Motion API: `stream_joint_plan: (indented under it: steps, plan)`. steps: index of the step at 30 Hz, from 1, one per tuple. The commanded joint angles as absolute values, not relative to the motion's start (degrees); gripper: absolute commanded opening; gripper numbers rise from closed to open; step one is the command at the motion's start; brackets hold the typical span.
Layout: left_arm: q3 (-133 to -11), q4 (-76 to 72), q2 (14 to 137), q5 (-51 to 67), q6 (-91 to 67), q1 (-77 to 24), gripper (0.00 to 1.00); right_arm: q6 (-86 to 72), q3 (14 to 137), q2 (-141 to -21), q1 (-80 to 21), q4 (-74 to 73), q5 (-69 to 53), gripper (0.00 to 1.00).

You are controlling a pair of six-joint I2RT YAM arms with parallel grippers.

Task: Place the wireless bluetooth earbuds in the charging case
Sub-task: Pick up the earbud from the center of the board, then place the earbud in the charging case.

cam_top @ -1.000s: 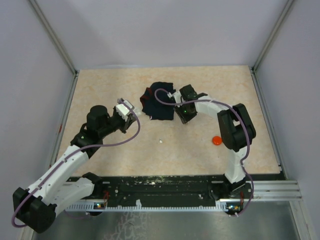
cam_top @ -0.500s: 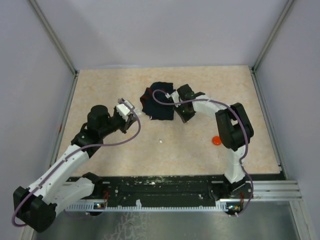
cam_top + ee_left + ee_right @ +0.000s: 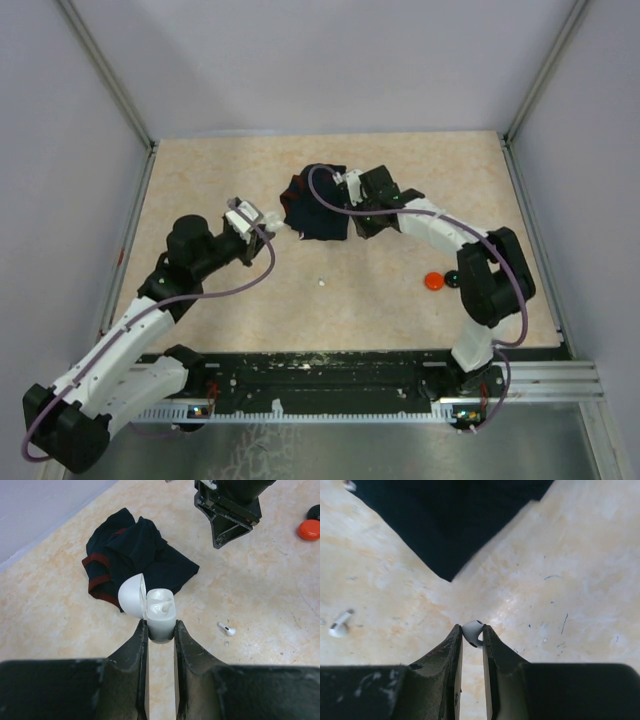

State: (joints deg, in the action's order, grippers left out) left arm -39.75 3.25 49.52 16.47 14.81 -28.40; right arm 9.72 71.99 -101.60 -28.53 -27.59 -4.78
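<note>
My left gripper point(image 3: 161, 631) is shut on the white charging case point(image 3: 161, 616), which stands upright with its lid point(image 3: 131, 596) hinged open to the left; a white rounded shape sits in its top. In the top view the left gripper point(image 3: 246, 217) is left of the cloth. My right gripper point(image 3: 472, 634) is shut on a white earbud point(image 3: 473, 631), pinched at the fingertips just above the table by the cloth's corner point(image 3: 361, 228). A second white earbud point(image 3: 226, 628) lies loose on the table point(image 3: 322, 283) between the arms, and shows at the left in the right wrist view point(image 3: 340, 626).
A dark navy cloth with red trim point(image 3: 314, 206) lies crumpled at the table's middle back point(image 3: 135, 555). A red disc point(image 3: 433, 281) and a black disc point(image 3: 452, 277) lie next to the right arm's elbow. Metal frame posts stand at the back corners.
The right gripper has closed on the white earbud beside the cloth. The right arm's elbow swung right, uncovering the black disc. The left arm rose slightly with the case.
</note>
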Motion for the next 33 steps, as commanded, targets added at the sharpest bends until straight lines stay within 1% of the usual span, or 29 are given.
stream_joint_plan:
  steps: [1,5,14,20,23,28,33]
  plan:
    - [-38.9,-1.1,48.2,16.8,12.0,-28.5,0.00,4.1,70.2,-91.5,-31.6,-17.7,-5.5,0.18]
    - [-36.4,-6.8,46.7,19.0,9.7,-28.5,0.00,-0.2,67.2,-85.5,-34.1,-10.7,-5.9,0.18]
    - [-27.7,-28.6,44.6,20.5,7.8,-28.5,0.01,-7.7,65.6,-76.8,-39.3,-1.1,-6.8,0.18]
    - [-28.9,-33.3,47.1,21.0,8.0,-28.5,0.02,-13.4,65.0,-73.5,-42.8,5.6,-7.9,0.18]
    - [-28.4,-38.3,48.3,22.8,8.5,-28.5,0.02,-16.7,64.1,-72.3,-44.3,9.4,-7.7,0.18]
    - [-26.0,-44.3,48.5,25.9,10.2,-28.5,0.02,-22.0,62.2,-71.2,-46.4,16.5,-9.8,0.18]
    - [-22.7,-47.8,46.9,27.2,12.0,-28.5,0.02,-23.9,60.7,-70.8,-49.2,21.3,-10.7,0.18]
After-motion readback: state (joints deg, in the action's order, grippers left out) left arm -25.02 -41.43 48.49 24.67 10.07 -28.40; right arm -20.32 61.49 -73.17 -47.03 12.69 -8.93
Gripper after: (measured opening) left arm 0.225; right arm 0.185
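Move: The open white charging case, already in the left gripper, lies about 20 cm to the left of the right hand, 8 cm back and some 17 cm higher. The right hand's already-held white earbud is roughly 9 cm ahead of the left hand, 21 cm to its right and 17 cm below. On the table, about 6 cm beneath the right hand, the dark cloth is centred 10 cm ahead and 13 cm left; the loose white earbud is 11 cm back and 12 cm left. Keep the earbud pinched and sweep the right hand up about 27 cm, leftward some 15 cm and back 9 cm towards the case, swinging the fingers from steeply down to level, pointing left and forward. Meanwhile raise the left gripper about 6 cm, drifting slightly right, and tip its fingers upward some 30 degrees, still gripping the case. ##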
